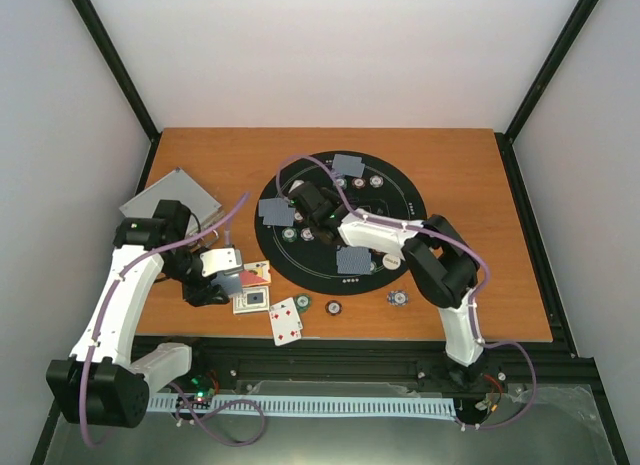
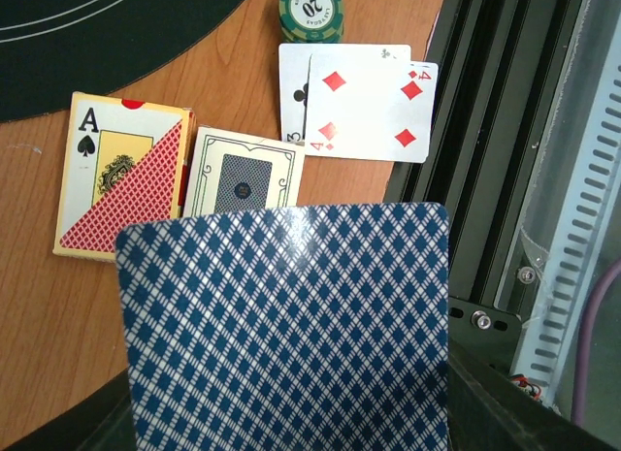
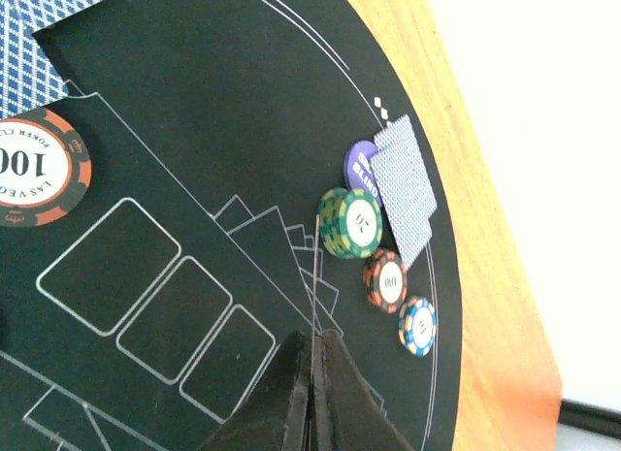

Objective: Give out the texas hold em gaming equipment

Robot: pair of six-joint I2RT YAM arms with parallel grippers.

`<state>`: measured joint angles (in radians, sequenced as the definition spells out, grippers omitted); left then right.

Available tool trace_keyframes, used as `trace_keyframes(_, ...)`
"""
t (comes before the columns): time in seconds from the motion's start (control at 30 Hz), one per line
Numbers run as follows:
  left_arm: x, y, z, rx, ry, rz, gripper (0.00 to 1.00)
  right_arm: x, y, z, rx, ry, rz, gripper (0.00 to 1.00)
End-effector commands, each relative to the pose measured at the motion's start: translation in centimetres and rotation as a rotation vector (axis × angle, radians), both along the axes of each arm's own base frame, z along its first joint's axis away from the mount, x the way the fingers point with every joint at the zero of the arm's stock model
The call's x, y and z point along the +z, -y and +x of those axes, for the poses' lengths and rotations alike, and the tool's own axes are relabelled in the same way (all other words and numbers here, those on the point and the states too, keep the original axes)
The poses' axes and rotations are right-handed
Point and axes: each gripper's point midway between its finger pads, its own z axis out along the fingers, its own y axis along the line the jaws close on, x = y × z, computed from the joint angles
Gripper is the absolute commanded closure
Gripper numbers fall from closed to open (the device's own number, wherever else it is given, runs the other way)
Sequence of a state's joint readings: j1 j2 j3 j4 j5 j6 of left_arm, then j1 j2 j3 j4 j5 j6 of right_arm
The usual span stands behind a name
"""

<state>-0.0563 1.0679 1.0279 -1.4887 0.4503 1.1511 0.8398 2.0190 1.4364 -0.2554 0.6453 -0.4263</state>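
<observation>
My left gripper (image 1: 228, 277) hangs over the table's near left and holds a blue diamond-backed playing card (image 2: 291, 325) that fills the bottom of the left wrist view and hides the fingers. Below it lie a four of diamonds (image 2: 374, 110) over another face-up card, and a green chip (image 2: 310, 12). My right gripper (image 3: 312, 339) is over the black mat (image 1: 400, 200), shut on a card seen edge-on as a thin line. Ahead of it sit a green chip stack (image 3: 351, 223), a red-brown chip (image 3: 386, 280), a blue-white chip (image 3: 418, 325) and a face-down card (image 3: 406, 184).
A red-and-yellow card box (image 2: 121, 175) and a cream card box with a framed blue panel (image 2: 243, 175) lie near the mat's edge. A silver case (image 1: 170, 200) sits at the far left. Loose chips (image 1: 399, 297) rest on the wood by the front edge. Face-down cards (image 1: 355, 260) lie on the mat.
</observation>
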Motion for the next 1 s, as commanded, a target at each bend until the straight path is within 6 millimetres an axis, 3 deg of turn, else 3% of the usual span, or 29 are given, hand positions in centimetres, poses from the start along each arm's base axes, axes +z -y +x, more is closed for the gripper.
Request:
trace_keyframes(0.0,1.2,0.1,0.7,0.003,0.036,-0.004,0.99,-1.7,-1.4,1.0,0.107,0.074,-0.135,0.97)
trace_keyframes(0.17,1.2,0.0,0.6,0.004,0.04,0.001,0.99,-3.9,-2.2,0.4,0.197,0.034,-0.154,0.97)
trace_keyframes(0.33,1.3,-0.1,0.5,0.002,0.044,0.004,0.99,-5.7,-1.5,-1.6,0.223,-0.08,-0.165,0.93)
trace_keyframes(0.5,1.3,0.0,0.3,0.003,0.043,-0.002,0.99,-6.1,-0.2,-3.7,0.228,-0.138,-0.134,0.81)
trace_keyframes(0.53,1.3,0.0,0.3,0.004,0.043,-0.005,0.99,-5.8,0.0,-3.8,0.216,-0.134,-0.132,0.76)
trace_keyframes(0.63,1.3,0.1,0.2,0.006,0.039,-0.007,0.99,-4.4,0.4,-3.9,0.169,-0.126,-0.081,0.48)
trace_keyframes(0.7,1.4,0.0,0.2,0.007,0.041,-0.006,0.99,-3.1,0.4,-3.9,0.141,-0.129,-0.015,0.45)
trace_keyframes(0.73,1.4,0.0,0.1,0.006,0.041,-0.006,0.99,-2.5,0.4,-3.9,0.129,-0.135,0.021,0.33)
trace_keyframes(0.83,1.5,0.0,0.0,0.007,0.044,-0.006,0.99,-0.2,0.4,-3.8,0.081,-0.154,0.152,0.29)
trace_keyframes(0.97,1.5,0.0,0.0,0.006,0.048,-0.006,0.99,2.3,2.2,-3.2,-0.034,-0.173,0.331,0.29)
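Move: The card slots printed on the mat, where the right hand's card is to go, lie about 10 cm below this hand, at their second place from the left some 2 cm back and 1 cm to the right. Level with that slot, the orange 100 chip is about 8 cm to its left; the green chip stack stands about 8 cm beyond the slot and 2 cm right. From the left hand the slot is roughly 21 cm ahead, 25 cm right and 16 cm below. The card pinched in the right fingers is taken down about 7 cm onto the printed slots, the hand drawing back some 4 cm and tipping about 10 degrees further down while turning slightly counter-clockwise. The fingers begin to part late in the descent, open wide at the bottom and let go of the card, then rise straight off it by about 6 cm. ##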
